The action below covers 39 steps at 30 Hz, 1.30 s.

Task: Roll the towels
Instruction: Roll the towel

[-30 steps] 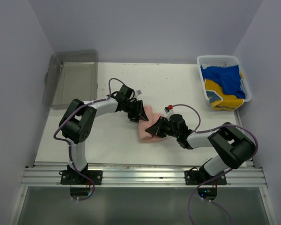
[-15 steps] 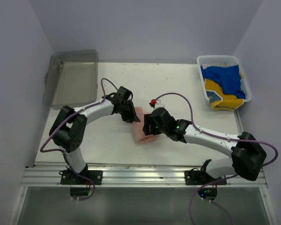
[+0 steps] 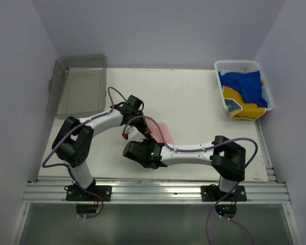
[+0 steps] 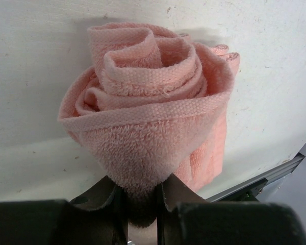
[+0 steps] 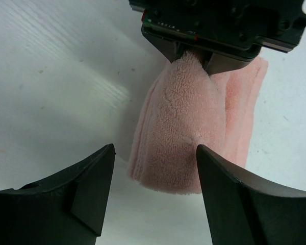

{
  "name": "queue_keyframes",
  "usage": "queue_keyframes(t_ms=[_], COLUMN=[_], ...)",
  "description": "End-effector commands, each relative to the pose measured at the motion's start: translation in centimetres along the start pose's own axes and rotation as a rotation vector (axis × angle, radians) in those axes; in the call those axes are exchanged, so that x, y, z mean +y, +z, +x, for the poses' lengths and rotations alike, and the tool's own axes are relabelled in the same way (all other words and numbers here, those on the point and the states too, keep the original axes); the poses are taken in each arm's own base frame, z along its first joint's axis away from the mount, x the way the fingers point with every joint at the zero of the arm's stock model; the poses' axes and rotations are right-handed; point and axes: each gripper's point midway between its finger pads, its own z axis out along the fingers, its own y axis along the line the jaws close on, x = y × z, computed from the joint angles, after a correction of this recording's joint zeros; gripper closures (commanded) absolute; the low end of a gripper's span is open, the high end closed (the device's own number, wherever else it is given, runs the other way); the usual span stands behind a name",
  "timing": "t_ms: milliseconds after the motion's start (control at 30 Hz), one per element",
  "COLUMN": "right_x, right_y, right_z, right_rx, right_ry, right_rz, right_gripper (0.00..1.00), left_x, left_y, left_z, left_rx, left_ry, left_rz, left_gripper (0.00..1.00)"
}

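The salmon pink towel [image 3: 162, 131] lies loosely rolled on the table; in the left wrist view its spiral end [image 4: 148, 87] faces the camera. My left gripper [image 3: 144, 129] [image 4: 141, 196] is shut on a fold of its outer layer. My right gripper [image 3: 149, 143] [image 5: 155, 150] stands open just in front of the pink towel [image 5: 186, 132], its fingers apart from the cloth. The left gripper's body [image 5: 219, 25] shows above the towel in the right wrist view. The royal blue towel [image 3: 247, 84] and the yellow towel [image 3: 242, 106] lie in the basket.
A white mesh basket [image 3: 238, 64] stands at the back right corner. At the back left is a grey translucent tray [image 3: 79, 84]. The right forearm [image 3: 194, 152] stretches low across the front of the table. The table's metal front rail [image 3: 158, 193] runs along the near edge.
My right gripper let go of the pink towel, opened and swung left across the front. My left gripper closed on the towel's fold.
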Motion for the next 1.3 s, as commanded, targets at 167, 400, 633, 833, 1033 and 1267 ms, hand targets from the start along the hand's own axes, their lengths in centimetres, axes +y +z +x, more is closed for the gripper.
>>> queue_keyframes(t_ms=[167, 400, 633, 833, 1033, 1267], right_x=[-2.7, -2.6, -3.3, -3.3, -3.3, -4.1], right_y=[1.1, 2.8, 3.4, 3.0, 1.6, 0.8], right_z=[-1.2, 2.1, 3.2, 2.7, 1.9, 2.6], right_rx=[-0.015, 0.072, 0.086, 0.080, 0.051, 0.057], right_ry=[-0.169, -0.175, -0.012, 0.157, 0.358, 0.569], right_rz=[0.320, 0.350, 0.256, 0.048, -0.142, -0.277], right_gripper=[0.29, 0.34, 0.63, 0.80, 0.85, 0.84], left_x=[3.7, 2.9, 1.5, 0.0, -1.8, -2.0], left_y=[0.7, 0.2, -1.1, -2.9, -5.5, -5.3], left_z=[1.7, 1.8, 1.5, 0.8, -0.4, 0.0], left_rx=[0.051, 0.047, 0.020, -0.021, -0.096, -0.078], left_ry=[-0.026, -0.006, 0.012, 0.044, 0.102, 0.141], left_rz=[-0.139, -0.085, -0.018, 0.041, 0.105, 0.138], left_gripper=[0.98, 0.90, 0.78, 0.53, 0.24, 0.17])
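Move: The near part of the towel roll sits between and just ahead of the right hand's open fingers, about 3 cm ahead, 2 cm to the right and 4 cm lower. The towel's flat unrolled end lies some 7 cm ahead of that hand, 8 cm to its right and 7 cm below. The left hand already pinches the roll farther out; from there the near part is roughly 5 cm back, 2 cm to the right and a little lower. The near part of the towel roll is taken by the right hand, which eases some 2 cm forward and 3 cm down over it and pinches it shut, then carries it about 4 cm to the right, rising slightly, while the wrist rolls some 40 degrees, left side rising. The left hand keeps its pinch at first, then opens wide and lifts about 5 cm clear. ##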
